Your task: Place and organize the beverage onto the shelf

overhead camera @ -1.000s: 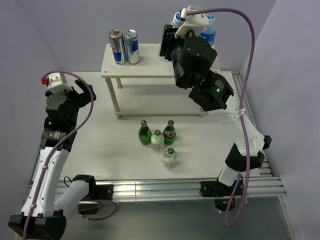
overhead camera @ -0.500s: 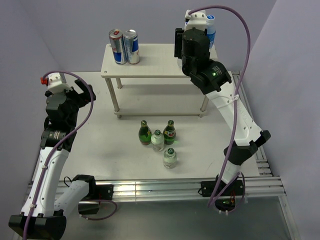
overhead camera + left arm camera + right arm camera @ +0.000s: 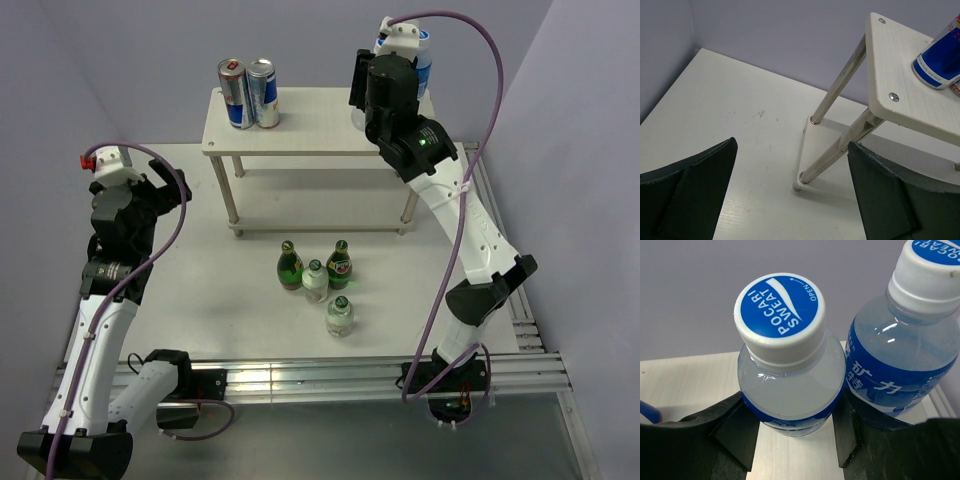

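Observation:
The cream-white shelf (image 3: pixel 310 125) stands at the back of the table. My right gripper (image 3: pixel 795 440) is shut on a clear Pocari Sweat bottle (image 3: pixel 785 370) with a blue label and a blue-and-white cap. The bottle is upright over the top board (image 3: pixel 690 385), close beside a second identical bottle (image 3: pixel 895 355) at the shelf's back right corner. In the top view my right wrist (image 3: pixel 388 85) hides the held bottle. My left gripper (image 3: pixel 790 190) is open and holds nothing, high over the table left of the shelf's front left leg (image 3: pixel 840 145).
Two tall cans (image 3: pixel 248 92) stand on the top board's left end. Two green bottles (image 3: pixel 290 266) (image 3: pixel 340 264) and two small clear ones (image 3: pixel 315 281) (image 3: pixel 340 316) stand on the table in front of the shelf. A purple wall backs the shelf.
My right arm has stretched out and carried the held bottle back and to the right, down beside the other bottle. The left arm has not moved.

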Available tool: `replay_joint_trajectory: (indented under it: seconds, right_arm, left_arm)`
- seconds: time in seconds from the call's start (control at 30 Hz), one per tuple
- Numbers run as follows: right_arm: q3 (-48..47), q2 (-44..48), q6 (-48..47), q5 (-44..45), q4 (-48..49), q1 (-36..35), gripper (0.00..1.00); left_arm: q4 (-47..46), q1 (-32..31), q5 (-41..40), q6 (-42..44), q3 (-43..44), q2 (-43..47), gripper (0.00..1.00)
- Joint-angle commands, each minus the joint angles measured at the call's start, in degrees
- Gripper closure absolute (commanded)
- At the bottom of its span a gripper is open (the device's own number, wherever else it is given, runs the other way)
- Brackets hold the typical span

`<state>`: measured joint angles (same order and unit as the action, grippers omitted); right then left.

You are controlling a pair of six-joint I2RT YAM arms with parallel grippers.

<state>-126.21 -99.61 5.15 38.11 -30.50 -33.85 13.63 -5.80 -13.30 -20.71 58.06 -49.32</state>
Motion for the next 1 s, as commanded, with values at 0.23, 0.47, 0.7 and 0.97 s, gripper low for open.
replay_joint_trajectory:
  seconds: [0.23, 0.47, 0.7, 0.97]
  right_arm:
    - [2.9, 0.4, 2.7, -1.6, 3.6, 0.7, 0.3]
    - [2.9, 0.0, 3.0, -2.0, 3.8, 0.7, 0.17]
    - [5.4, 1.3, 4.0, -2.6, 4.2, 0.5, 0.15]
    - [17.0, 9.1, 5.1, -3.7, 7.4, -0.3, 0.0]
  left_arm:
    - [-1.1, 0.4, 0.9, -0.4, 1.0, 0.9, 0.01]
    - [-1.1, 0.7, 1.0, -0.5, 1.0, 0.9, 0.01]
    - [-1.1, 0.9, 1.1, -0.5, 1.1, 0.9, 0.01]
    - [-1.2, 1.0, 0.6, -0.3, 0.7, 0.6, 0.01]
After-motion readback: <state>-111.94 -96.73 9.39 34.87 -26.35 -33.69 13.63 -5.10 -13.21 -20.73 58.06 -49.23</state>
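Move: The right hand still grips a Pocari bottle upright at the top board of the shelf, the bottle's middle between its pads and about 2 cm below them. The standing bottle is some 8 cm to the right, level in depth and height with the gripped one. The nearer can is about 18 cm to the left and the far can 23 cm, both straight across and 5 cm lower than the hand. From the left hand the gripped bottle lies roughly 14 cm ahead, 43 cm right and 11 cm up. The right fingers let go of the bottle, opening from their grip to fully wide while the hand eases about 1 cm forward. The hand then sinks beside the bottle towards the shelf board, slowly at first and then faster, about 6.5 cm in all, drifting slightly left, with the fingers tipping down some 5 degrees by the end. ##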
